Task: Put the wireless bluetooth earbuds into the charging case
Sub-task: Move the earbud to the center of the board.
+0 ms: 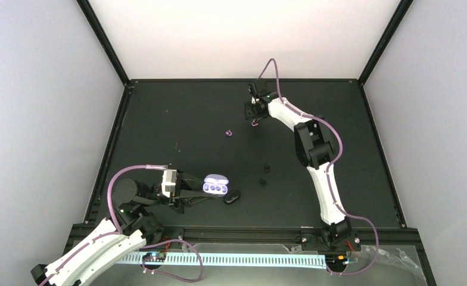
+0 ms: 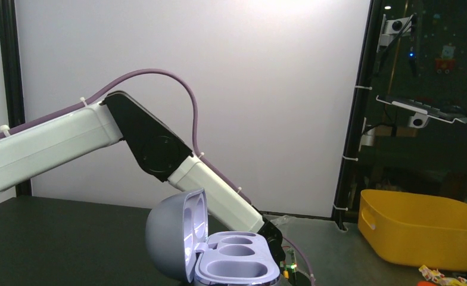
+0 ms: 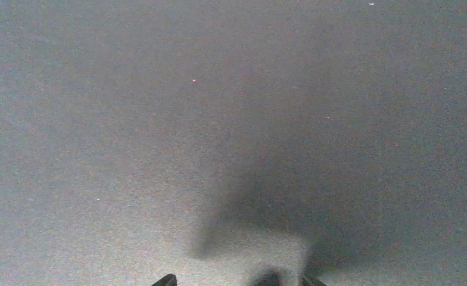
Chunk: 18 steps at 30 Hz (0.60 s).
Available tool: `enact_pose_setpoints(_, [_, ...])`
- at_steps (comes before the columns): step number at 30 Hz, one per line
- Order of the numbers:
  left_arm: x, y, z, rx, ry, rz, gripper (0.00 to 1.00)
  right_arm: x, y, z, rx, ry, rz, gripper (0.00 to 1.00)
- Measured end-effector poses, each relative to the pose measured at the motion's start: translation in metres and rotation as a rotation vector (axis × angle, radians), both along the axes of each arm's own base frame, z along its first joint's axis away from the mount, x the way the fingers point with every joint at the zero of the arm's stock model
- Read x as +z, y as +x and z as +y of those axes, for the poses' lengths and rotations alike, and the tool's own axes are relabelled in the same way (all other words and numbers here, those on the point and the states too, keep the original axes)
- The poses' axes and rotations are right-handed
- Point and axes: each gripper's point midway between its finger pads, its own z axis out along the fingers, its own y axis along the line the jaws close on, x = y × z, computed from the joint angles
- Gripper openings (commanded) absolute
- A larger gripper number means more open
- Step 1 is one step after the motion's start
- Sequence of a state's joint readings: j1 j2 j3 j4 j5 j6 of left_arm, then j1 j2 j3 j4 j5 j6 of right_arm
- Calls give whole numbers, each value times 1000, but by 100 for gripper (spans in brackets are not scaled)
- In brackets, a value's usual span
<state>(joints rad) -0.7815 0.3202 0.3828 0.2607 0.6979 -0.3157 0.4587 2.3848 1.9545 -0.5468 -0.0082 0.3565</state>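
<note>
The lavender charging case (image 1: 214, 186) has its lid up, and its wells (image 2: 237, 262) are bare. My left gripper (image 1: 200, 192) is shut on its body at the near left; its fingers stay out of the left wrist view. One pinkish-purple earbud (image 1: 229, 133) lies alone mid-table. A second one (image 1: 255, 124) lies right under my right gripper (image 1: 254, 118) at the far centre. In the right wrist view the fingertips (image 3: 167, 280) stand apart just over the mat, with a blurred dark blob (image 3: 271, 277) between them. Two small black earbuds (image 1: 265, 168) (image 1: 262, 181) rest right of the case.
A closed black case (image 1: 232, 197) sits just right of the lavender one. My right arm (image 2: 100, 137) stretches across the left wrist view. A yellow bin (image 2: 422, 232) stands beyond the table's edge. Black frame posts (image 1: 109, 44) border the mat.
</note>
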Motion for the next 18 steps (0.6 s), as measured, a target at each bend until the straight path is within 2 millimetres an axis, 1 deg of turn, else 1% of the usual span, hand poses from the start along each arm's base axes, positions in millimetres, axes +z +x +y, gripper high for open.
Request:
enact_pose_setpoints(2, [0, 0, 0, 0, 0, 0, 2, -4, 1, -2, -5, -16, 11, 45])
enact_pose_setpoints(6, [0, 0, 0, 0, 0, 0, 2, -3, 7, -2, -10, -31, 8, 35])
enact_pose_setpoints(10, [0, 0, 0, 0, 0, 0, 2, -10, 1, -4, -5, -52, 29, 28])
enact_pose_setpoints(14, [0, 0, 0, -1, 0, -1, 1, -11, -6, -6, 2, -69, 25, 22])
enact_pose_setpoints(15, [0, 0, 0, -1, 0, -1, 2, -11, -9, -7, 5, -74, 25, 19])
enact_pose_setpoints(18, [0, 0, 0, -2, 0, -1, 2, -12, -21, -7, 19, -95, 24, 16])
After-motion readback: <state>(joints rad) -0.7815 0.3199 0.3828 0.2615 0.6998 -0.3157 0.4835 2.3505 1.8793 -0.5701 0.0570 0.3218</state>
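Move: The earbud I'm after lies almost under my right fingers, about 1 cm back from the hand point and 1 cm below it, neither left nor right. The second earbud lies roughly 11 cm to the left of my right hand and 6 cm back, also about 1 cm lower. From my left hand, which holds the open case, the first earbud is some 45 cm ahead, 12 cm to the right and 30 cm below. I close my right fingers from about half open to nearly shut around the earbud, sinking about 1 cm. The hand first edges slightly forward, then I draw it back towards my base by nearly 3 cm, drifting a little right, and bring the earbud along between the fingertips. The wrist hardly turns. ##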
